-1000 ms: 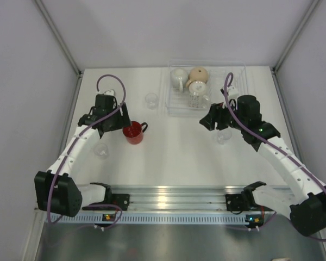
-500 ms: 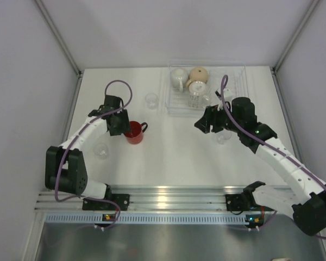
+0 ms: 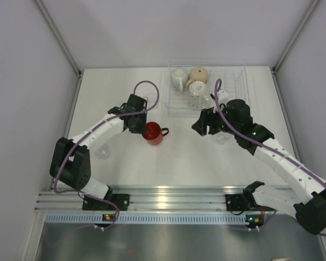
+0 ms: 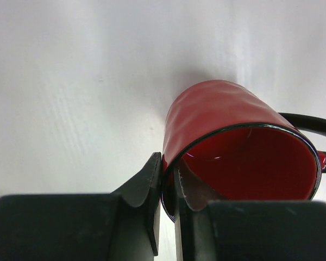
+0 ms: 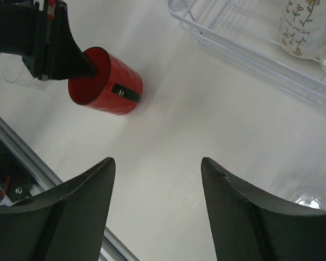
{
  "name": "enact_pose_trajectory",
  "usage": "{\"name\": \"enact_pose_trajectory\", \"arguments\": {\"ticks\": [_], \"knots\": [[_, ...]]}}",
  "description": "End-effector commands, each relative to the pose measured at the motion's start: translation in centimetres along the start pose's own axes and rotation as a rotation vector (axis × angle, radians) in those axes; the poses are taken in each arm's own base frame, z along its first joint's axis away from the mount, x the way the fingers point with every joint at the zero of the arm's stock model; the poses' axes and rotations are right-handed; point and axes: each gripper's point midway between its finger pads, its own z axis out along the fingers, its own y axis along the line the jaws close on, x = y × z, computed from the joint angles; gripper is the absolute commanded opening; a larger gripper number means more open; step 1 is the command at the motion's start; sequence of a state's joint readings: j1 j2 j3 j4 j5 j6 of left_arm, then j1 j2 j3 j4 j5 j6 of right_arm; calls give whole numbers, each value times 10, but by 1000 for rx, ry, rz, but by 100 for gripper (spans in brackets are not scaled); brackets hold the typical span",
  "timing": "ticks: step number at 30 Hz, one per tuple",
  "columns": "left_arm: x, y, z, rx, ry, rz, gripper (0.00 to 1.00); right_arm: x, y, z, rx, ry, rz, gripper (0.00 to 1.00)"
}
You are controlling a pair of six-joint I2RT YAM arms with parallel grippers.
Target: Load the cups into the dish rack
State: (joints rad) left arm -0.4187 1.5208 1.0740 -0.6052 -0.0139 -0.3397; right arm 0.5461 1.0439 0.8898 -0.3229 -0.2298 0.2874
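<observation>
The red mug [image 3: 154, 134] hangs tilted just over the white table, left of centre, its dark handle pointing right. My left gripper [image 3: 143, 126] is shut on its rim [image 4: 171, 163], one finger inside the mug [image 4: 228, 125] and one outside. The same grip shows in the right wrist view, on the mug [image 5: 111, 87]. My right gripper [image 3: 204, 124] stands open over bare table [image 5: 157, 163], nothing between its fingers. The clear dish rack [image 3: 236, 76] at the back holds a white mug [image 3: 179, 78], a tan mug [image 3: 199, 73] and a printed clear cup [image 3: 196, 90].
A small clear glass [image 3: 101, 150] stands under the left arm, and another [image 3: 224, 136] lies beneath the right arm, seen too as a glass [image 5: 311, 199]. The rack's near edge [image 5: 244, 51] is just beyond my right gripper. A metal rail [image 3: 168, 193] runs along the near edge.
My left gripper closed on the red mug's rim and carried it to the right, toward the table's middle. The right gripper shifted slightly left and stayed open.
</observation>
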Motion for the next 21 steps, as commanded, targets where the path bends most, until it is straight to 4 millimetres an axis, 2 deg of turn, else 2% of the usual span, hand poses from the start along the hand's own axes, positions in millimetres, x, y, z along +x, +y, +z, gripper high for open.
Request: {"name": "enact_pose_trajectory", "arguments": {"ticks": [1, 5, 6, 8, 9, 13, 17, 21], "knots": [[-24, -40, -19, 94, -109, 95, 0, -6, 3, 5, 3, -20, -50, 65], [-11, -71, -19, 182, -108, 159, 0, 2, 3, 22, 16, 16, -45, 66], [-9, -79, -19, 195, -112, 178, 0, -3, 6, 25, 13, 10, -51, 65], [-6, -86, -16, 204, -110, 195, 0, 2, 11, 39, 22, 39, -62, 66], [-2, -92, -15, 213, -107, 209, 1, -3, 17, 43, 18, 35, -69, 65], [4, -103, -9, 224, -81, 225, 3, 8, 30, 68, 8, 81, -98, 65], [11, -110, -3, 243, -47, 219, 7, 11, 41, 79, -22, 62, -125, 65], [13, -113, 1, 239, -35, 213, 5, 21, 46, 87, -25, 71, -155, 64]]}}
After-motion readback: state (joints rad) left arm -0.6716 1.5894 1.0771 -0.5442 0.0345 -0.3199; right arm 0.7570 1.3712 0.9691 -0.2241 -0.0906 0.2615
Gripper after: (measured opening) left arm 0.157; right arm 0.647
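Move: My left hand holds the red cup by its rim, the cup's middle about 4 cm to the right of that hand and 3 cm below. My open right gripper waits some 24 cm to the left hand's right, 5 cm back and 12 cm higher; from it the cup lies about 20 cm left, 4 cm ahead and 16 cm below. The dish rack's middle is roughly 24 cm ahead of my right hand and 3 cm right; a clear glass is 6 cm ahead, 13 cm right. I bring both hands together for the red cup. My left hand keeps its pinch on the rim and carries the cup about 8 cm right and 4 cm back towards my right gripper, turning some 15 degrees clockwise and sinking slightly at the end. My right hand, fingers still open, drops first, then swings left as well, about 7 cm left and 6 cm down, closing in on the cup's handle side. ##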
